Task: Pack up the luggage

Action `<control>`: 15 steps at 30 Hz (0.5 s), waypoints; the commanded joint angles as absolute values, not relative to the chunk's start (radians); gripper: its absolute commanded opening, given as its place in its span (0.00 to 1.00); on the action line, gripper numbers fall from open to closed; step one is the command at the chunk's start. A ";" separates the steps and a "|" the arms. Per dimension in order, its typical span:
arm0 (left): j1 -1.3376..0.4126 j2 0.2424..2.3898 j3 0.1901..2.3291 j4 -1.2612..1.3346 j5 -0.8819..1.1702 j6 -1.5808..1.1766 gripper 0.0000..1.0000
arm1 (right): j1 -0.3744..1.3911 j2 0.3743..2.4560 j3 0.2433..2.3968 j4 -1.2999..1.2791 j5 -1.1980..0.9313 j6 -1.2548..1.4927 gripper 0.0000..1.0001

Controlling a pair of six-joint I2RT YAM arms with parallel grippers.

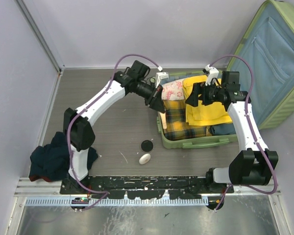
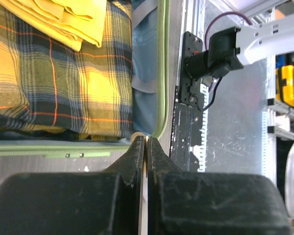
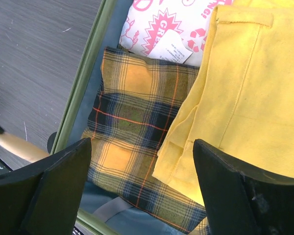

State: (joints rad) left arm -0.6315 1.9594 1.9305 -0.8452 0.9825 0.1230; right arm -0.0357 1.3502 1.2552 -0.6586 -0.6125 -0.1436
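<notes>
The light-green luggage [image 1: 196,143] lies open on the table, its blue-lined lid [image 1: 279,63] propped up at the right. Inside lie a yellow plaid cloth [image 1: 179,120], a folded yellow garment [image 1: 206,105] and a pink-and-white packet [image 1: 172,89]. My left gripper [image 1: 157,105] is at the case's left rim, shut on a thin tan stick [image 1: 161,122], which shows between its jaws [image 2: 146,142]. My right gripper [image 1: 193,95] hovers open and empty over the plaid cloth [image 3: 137,122] and yellow garment [image 3: 245,88]; it also shows in the right wrist view [image 3: 142,166].
A dark blue clothing pile [image 1: 51,156] lies at the left near the left arm's base. A black round disc [image 1: 147,145] and a white oval object [image 1: 145,158] lie on the table in front of the case. A blue garment [image 1: 223,129] sits in the case's near right corner.
</notes>
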 commanded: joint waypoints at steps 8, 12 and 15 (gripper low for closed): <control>-0.670 2.124 2.140 -0.808 1.005 -0.021 0.00 | -0.045 1.277 1.211 -0.631 -0.638 -0.121 0.88; -0.698 2.138 2.140 -0.689 0.974 -0.112 0.00 | -0.052 1.272 1.201 -0.629 -0.630 -0.118 0.88; -0.708 2.171 2.151 -0.598 0.971 -0.200 0.00 | -0.071 1.272 1.197 -0.625 -0.627 -0.113 0.88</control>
State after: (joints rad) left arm -0.6827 2.1490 2.0933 -0.7628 0.9661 -0.0723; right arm -0.0486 1.3132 1.1965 -0.6590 -0.6159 -0.1280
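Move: The left gripper, already holding the pale stick, is about over the suitcase's left rim; the plaid shirt it heads for lies roughly 9 cm to its right, 2 cm back and 9 cm below. The patterned pink package is some 11 cm ahead and 5 cm right, the yellow cloth about 20 cm right and 6 cm ahead, both at similar depth. From the right gripper, the plaid shirt lies some 7 cm back, 8 cm left and 8 cm below. Carry the pale stick in over the suitcase's left side: bring the left gripper about 5 cm to the right, easing some 2 cm down and 2 cm forward as it goes, towards the plaid shirt. Keep the fingers shut on the stick and let the wrist tilt only slightly, by 5 to 10 degrees. ##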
